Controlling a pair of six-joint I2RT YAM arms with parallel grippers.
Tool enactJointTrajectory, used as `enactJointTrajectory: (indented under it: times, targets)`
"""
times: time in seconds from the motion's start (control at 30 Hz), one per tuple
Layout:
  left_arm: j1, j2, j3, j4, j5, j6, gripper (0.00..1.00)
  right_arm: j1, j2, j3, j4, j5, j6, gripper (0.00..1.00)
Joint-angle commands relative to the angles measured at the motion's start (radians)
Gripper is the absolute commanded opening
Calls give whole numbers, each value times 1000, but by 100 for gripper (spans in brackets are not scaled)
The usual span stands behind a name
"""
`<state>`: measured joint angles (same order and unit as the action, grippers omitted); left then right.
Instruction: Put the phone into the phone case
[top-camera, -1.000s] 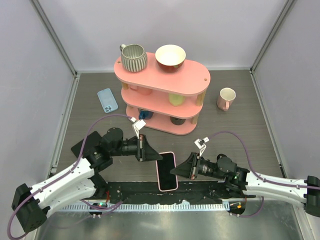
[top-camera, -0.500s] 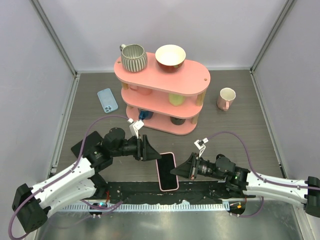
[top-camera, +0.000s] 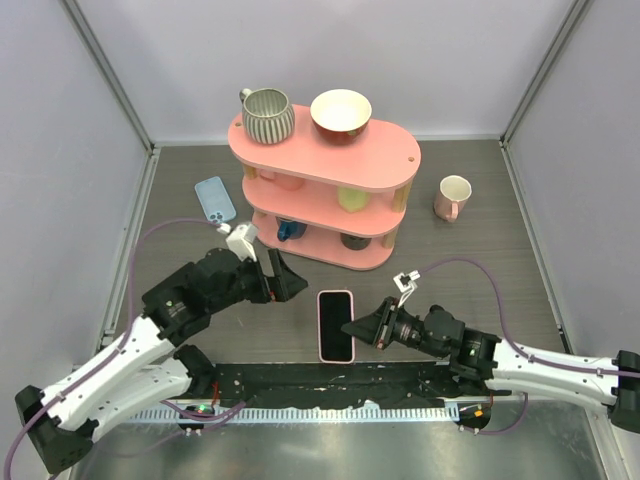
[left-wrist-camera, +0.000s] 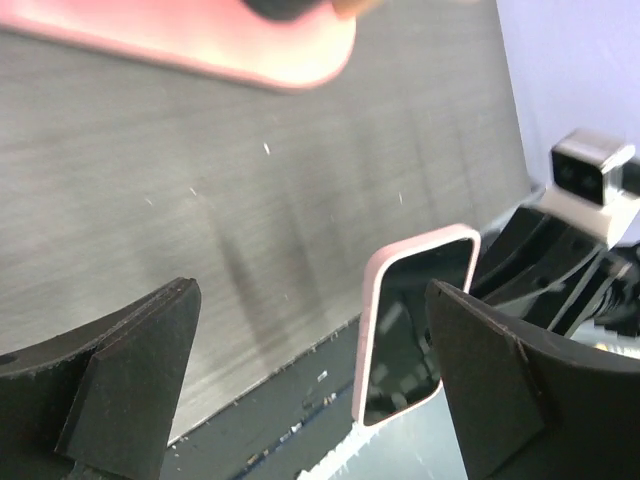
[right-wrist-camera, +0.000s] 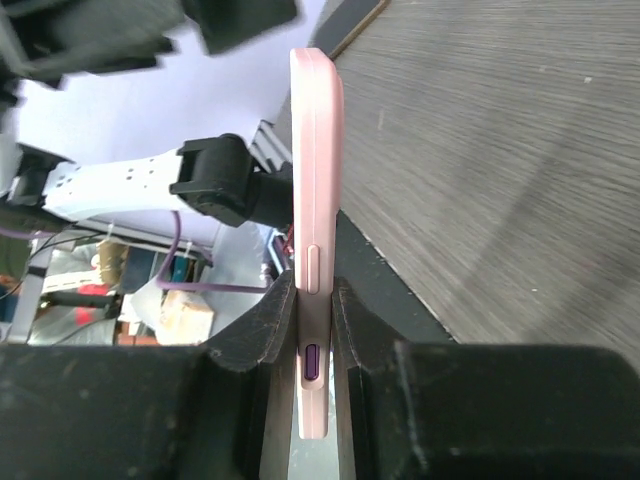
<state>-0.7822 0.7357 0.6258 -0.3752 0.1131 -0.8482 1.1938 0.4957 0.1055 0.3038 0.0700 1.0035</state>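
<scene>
A phone with a dark screen (top-camera: 336, 328) sits inside a pink phone case (top-camera: 322, 320), near the table's front edge. My right gripper (top-camera: 358, 328) is shut on the case's right long edge. In the right wrist view the pink case (right-wrist-camera: 317, 150) stands edge-on, pinched between both fingers of that gripper (right-wrist-camera: 313, 300). My left gripper (top-camera: 292, 283) is open, up and to the left of the phone and apart from it. The left wrist view shows its fingers (left-wrist-camera: 130, 380) spread wide, with the phone (left-wrist-camera: 410, 330) and the case's rim (left-wrist-camera: 368, 330) beyond them.
A pink three-tier shelf (top-camera: 395, 160) stands behind, with a striped mug (top-camera: 267, 115) and a bowl (top-camera: 341, 113) on top. A light blue phone-shaped item (top-camera: 214, 200) lies at the left. A pink mug (top-camera: 453, 196) stands at the right. A black mat (top-camera: 290, 380) lines the near edge.
My left gripper has opened, let go of the cased phone and pulled back up and to the left. The right gripper keeps its hold; the phone has shifted slightly.
</scene>
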Motion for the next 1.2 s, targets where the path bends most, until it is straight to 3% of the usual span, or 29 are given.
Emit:
enactJointTrajectory:
  times: [0.0, 0.2, 0.37, 0.5, 0.63, 0.7, 0.77, 1.07, 1.17]
  targets:
    - [6, -45, 152, -200, -283, 116, 100, 4, 44, 75, 21, 109, -8, 1]
    - [6, -29, 296, -303, -364, 268, 100, 3, 223, 132, -40, 250, -8, 1]
    - [6, -102, 261, -297, -388, 360, 100, -11, 390, 206, -89, 303, -17, 1]
    - [6, -143, 222, -275, -383, 362, 100, -88, 496, 240, -118, 197, 33, 1]
    - [6, -160, 224, -281, -382, 367, 100, -193, 526, 163, -95, 125, 112, 1]
    - [6, -173, 218, -280, -378, 377, 100, -215, 523, 143, -112, 122, 112, 7]
    - [6, -170, 215, -286, -406, 382, 100, -267, 526, 140, -129, 71, 72, 15]
    - [6, -165, 216, -300, -383, 367, 100, -424, 613, 160, -181, -113, -90, 13]
    - [6, -180, 209, -292, -382, 360, 100, -441, 670, 197, -198, -127, -138, 17]
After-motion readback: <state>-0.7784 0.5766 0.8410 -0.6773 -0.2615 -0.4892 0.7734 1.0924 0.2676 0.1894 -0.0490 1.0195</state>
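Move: I already pinch the phone case, phone inside, by its right edge; its middle is about 3 cm left of my right hand. I am taking it to open table about 10 cm ahead and 14 below, nearly in line sideways. Beyond, on the shelf's bottom board, the dark cup is some 28 cm ahead and 3 right, the blue mug 31 ahead and 15 left, both 10 lower. From my left hand the case lies about 10 cm back and 10 right, roughly level. Keeping my pinch on the case edge, I lower my right hand about 11 cm and take it forward about 10, edging right late on, towards open table in front of the pink shelf, while the fingers tip down some 30 degrees and swing clockwise. My left hand, already wide open, clears off left and up, away from the case, turning to point more forward, then waits. ##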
